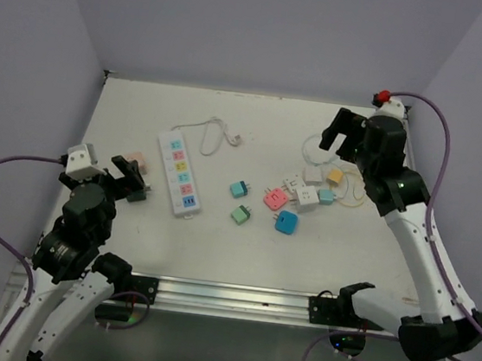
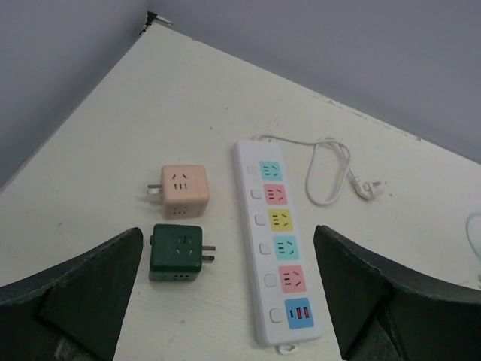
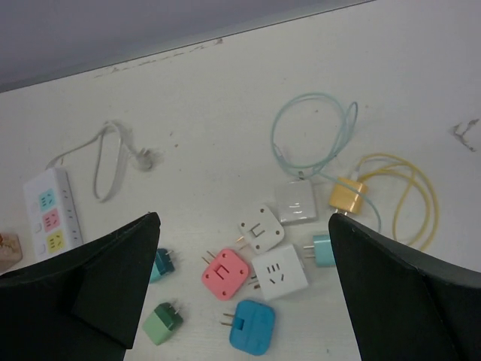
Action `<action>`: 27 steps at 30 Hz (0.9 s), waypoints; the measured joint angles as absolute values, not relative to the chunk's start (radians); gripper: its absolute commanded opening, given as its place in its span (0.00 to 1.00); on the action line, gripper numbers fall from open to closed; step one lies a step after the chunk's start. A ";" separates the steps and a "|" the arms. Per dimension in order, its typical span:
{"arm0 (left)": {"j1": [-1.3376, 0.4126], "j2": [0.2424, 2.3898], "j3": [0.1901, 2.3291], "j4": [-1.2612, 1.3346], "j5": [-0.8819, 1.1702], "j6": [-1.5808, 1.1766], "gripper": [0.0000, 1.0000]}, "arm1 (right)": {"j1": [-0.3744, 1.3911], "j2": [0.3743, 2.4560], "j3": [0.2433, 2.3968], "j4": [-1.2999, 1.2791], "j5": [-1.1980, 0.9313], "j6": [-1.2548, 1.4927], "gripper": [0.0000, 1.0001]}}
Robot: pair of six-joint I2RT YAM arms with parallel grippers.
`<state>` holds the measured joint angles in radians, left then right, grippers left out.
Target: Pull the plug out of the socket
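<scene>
The socket (image 1: 180, 176) is a long white power strip lying left of centre; its coloured outlet faces (image 2: 274, 241) all show bare, with no plug in any of them. Its white cord (image 1: 216, 134) curls behind it. A dark green cube plug (image 2: 176, 252) and a peach one (image 2: 184, 190) lie loose just left of the strip. My left gripper (image 1: 132, 181) hovers open over these, and in the wrist view the left gripper (image 2: 229, 233) frames the green cube and the strip's near end. My right gripper (image 1: 333, 134) hangs open at the far right, above other loose plugs (image 3: 225, 274).
Right of centre lies a scatter of plugs: pink (image 1: 275, 198), blue (image 1: 287, 222), green (image 1: 240, 214), teal (image 1: 240, 189) and white (image 1: 307, 195). A yellow charger (image 3: 346, 195) with its looped cable and a pale teal cable (image 3: 312, 128) lie behind them. Walls close in the table.
</scene>
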<state>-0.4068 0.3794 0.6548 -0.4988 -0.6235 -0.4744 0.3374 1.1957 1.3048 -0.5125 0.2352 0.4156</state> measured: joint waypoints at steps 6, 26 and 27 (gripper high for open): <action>-0.406 0.353 0.860 -0.594 -0.661 -0.466 1.00 | 0.340 0.950 1.274 -0.618 0.335 0.355 0.99; -0.406 0.318 1.091 -0.699 -0.750 -0.398 1.00 | 0.340 0.420 1.025 -0.729 0.384 0.279 0.99; -0.406 0.318 1.095 -0.698 -0.756 -0.397 1.00 | 0.340 0.385 1.025 -0.712 0.390 0.269 0.99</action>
<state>-0.4061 0.3180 1.0954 -0.6983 -0.7559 -0.3965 0.3401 0.3851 1.0252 -0.7124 0.3897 0.2691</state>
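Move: On the table, the emptied socket strip has its middle about 11 cm ahead of the left hand, 11 cm to its right and 23 cm below. The dark green plug lies some 5 cm straight ahead of that hand, with the peach plug 12 cm ahead and about level sideways. From the right hand the strip lies about 37 cm left, 3 cm back and 29 cm below; the white cube plug is nearly underneath that hand, 5 cm back. Backing away empty and wide open, both hands clear the table. The right draws back about 18 cm and some 10 cm to its right, rising, dipping, then rising again while its fingers tip up about 20 degrees. The left climbs about 14 cm above the plugs, easing back and outward to its left, fingers also tipping up. ##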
